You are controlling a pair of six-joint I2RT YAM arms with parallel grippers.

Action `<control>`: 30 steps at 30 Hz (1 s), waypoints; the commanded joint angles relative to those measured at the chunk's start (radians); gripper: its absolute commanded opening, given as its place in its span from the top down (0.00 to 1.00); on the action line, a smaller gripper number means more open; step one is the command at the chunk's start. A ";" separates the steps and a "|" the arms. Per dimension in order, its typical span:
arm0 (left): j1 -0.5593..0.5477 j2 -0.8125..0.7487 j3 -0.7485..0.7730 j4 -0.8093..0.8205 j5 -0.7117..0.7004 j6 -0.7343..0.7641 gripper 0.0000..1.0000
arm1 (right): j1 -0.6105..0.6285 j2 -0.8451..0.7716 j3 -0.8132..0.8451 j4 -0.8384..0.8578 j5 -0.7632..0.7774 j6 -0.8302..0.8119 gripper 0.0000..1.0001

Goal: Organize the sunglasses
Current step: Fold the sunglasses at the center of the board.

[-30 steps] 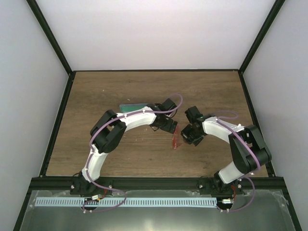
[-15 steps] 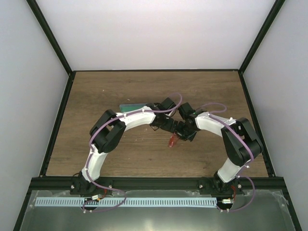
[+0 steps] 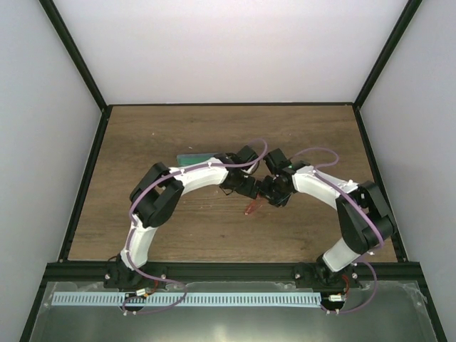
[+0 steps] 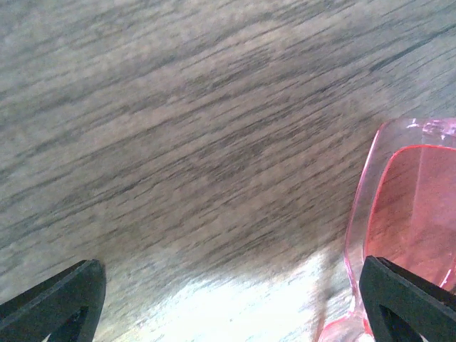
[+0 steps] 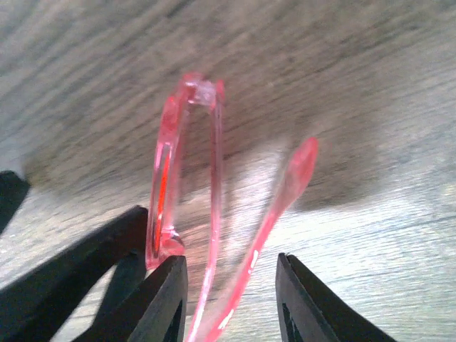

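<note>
The sunglasses (image 3: 251,209) are translucent red and hang just above the wooden table at its middle. In the right wrist view their slim arms (image 5: 246,274) run between my right gripper's (image 5: 231,299) fingers, and the frame (image 5: 165,178) stands on edge by the left finger. My right gripper (image 3: 266,200) is partly open around them. My left gripper (image 3: 251,193) is wide open right beside it. In the left wrist view (image 4: 231,303) one red lens (image 4: 417,206) sits against its right finger (image 4: 410,303). Nothing is between its fingers.
A grey-blue oblong case (image 3: 191,157) lies behind the left arm's forearm, mostly hidden by it. The two grippers are almost touching. Black frame rails and white walls bound the table (image 3: 142,214) on three sides.
My right gripper has moved left and slightly back with the sunglasses, up against my left gripper. The left arm has hardly moved.
</note>
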 commanded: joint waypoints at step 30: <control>0.136 -0.266 -0.236 -0.040 0.056 -0.041 0.00 | 0.063 0.116 0.091 -0.014 -0.016 0.069 0.35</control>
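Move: The red sunglasses lie just under my right hand, their middle about 3 cm to its left, 1 cm back and some 2 cm below. From my left hand they are roughly 3 cm to the right, 5 cm back and about 1 cm lower. The open case with the cloth in it stands about 7 cm ahead and 17 cm left of my left hand. I swing my left hand, fingers still wide open, about 8.5 cm left, away from the sunglasses, arching up some 4 cm and sinking back. Meanwhile I lift my right hand about 2 cm and carry it 3 cm left across the sunglasses, spreading its fingers from a third to two thirds open, then sink it so they stand either side of the frame. ##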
